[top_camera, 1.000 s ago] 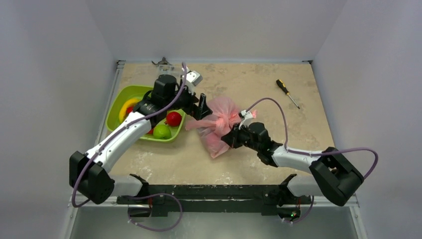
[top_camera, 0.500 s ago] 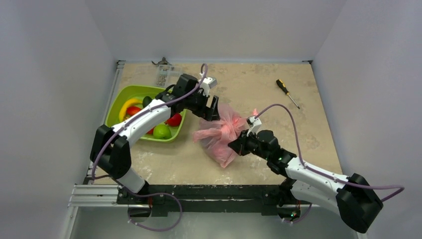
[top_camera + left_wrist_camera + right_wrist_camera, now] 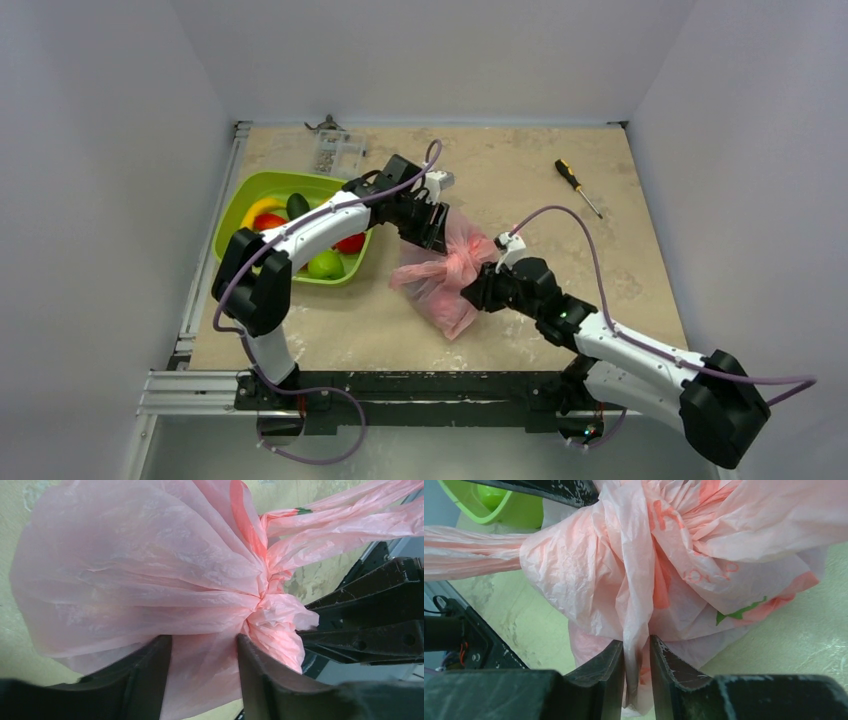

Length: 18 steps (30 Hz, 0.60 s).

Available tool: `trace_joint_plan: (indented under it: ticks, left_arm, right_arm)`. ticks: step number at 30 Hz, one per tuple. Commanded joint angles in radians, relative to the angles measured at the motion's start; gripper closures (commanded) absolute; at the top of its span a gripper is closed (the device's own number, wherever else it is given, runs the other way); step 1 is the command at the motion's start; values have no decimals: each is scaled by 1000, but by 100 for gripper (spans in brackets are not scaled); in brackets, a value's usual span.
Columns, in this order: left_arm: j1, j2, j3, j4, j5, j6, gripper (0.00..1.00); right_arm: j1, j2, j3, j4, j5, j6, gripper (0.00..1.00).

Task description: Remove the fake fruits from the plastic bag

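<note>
The pink plastic bag point(image 3: 450, 270) lies crumpled mid-table, bunched at a knot point(image 3: 260, 600). My left gripper point(image 3: 432, 222) is at the bag's far side. Its jaws stand half apart, open, astride a puff of bag film point(image 3: 204, 652). My right gripper point(image 3: 470, 292) is at the near side, jaws slightly open, with a loose fold of the bag point(image 3: 636, 655) standing between them. Fake fruits lie in the lime-green tray point(image 3: 232, 215): a green one point(image 3: 325, 264), a red one point(image 3: 350, 243), a banana point(image 3: 258, 209). A reddish round shape shows faintly through the bag point(image 3: 674, 555).
A screwdriver point(image 3: 578, 187) lies at the far right. A small clear box point(image 3: 334, 153) sits by the far edge behind the tray. The tray's corner point(image 3: 519, 510) is close to the bag's left. Both arms meet over the bag.
My left arm came down to the bag and its jaws narrowed around the film. My right gripper, shut on the bag before, has cracked open.
</note>
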Motion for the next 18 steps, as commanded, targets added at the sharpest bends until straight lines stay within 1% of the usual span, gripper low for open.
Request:
trace_joint_plan:
  ticks: [1, 3, 5, 7, 13, 18]
  left_arm:
    - [-8, -2, 57, -44, 68, 17, 65]
    - [-8, -15, 56, -44, 78, 24, 76]
    - [-8, -29, 52, -39, 80, 27, 91]
    - [-7, -37, 51, -37, 72, 24, 100]
    - [-8, -50, 51, -26, 76, 10, 100]
    - [-7, -70, 44, -14, 80, 8, 100]
  right_arm:
    - [3, -24, 108, -97, 67, -20, 76]
    - [3, -31, 144, -130, 73, -30, 73]
    - [3, -42, 178, -144, 73, -38, 69]
    - [3, -48, 211, -177, 73, -42, 65]
    - [3, -5, 312, -198, 110, -70, 57]
    - [2, 80, 377, -190, 93, -69, 56]
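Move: The plastic bag's knot is some 4 cm back and 3 cm right of the left fingers, a couple of centimetres lower. From the right hand it is about 4 cm ahead and 3 cm left, roughly level. The bag's loose handle reaches to about 6 cm back and 6 cm left of the left hand. The green bowl's middle is some 26 cm left and 3 cm ahead of the left hand, about 10 cm lower. Upward and somewhat forward, the right hand comes away from the bag, rising about 9 cm with some 4 cm of forward reach while its barely parted fingers open to not quite half. The left hand stays beside the knot, easing back about 1 cm as its half-open fingers shut fully, pinching the thin film there. ##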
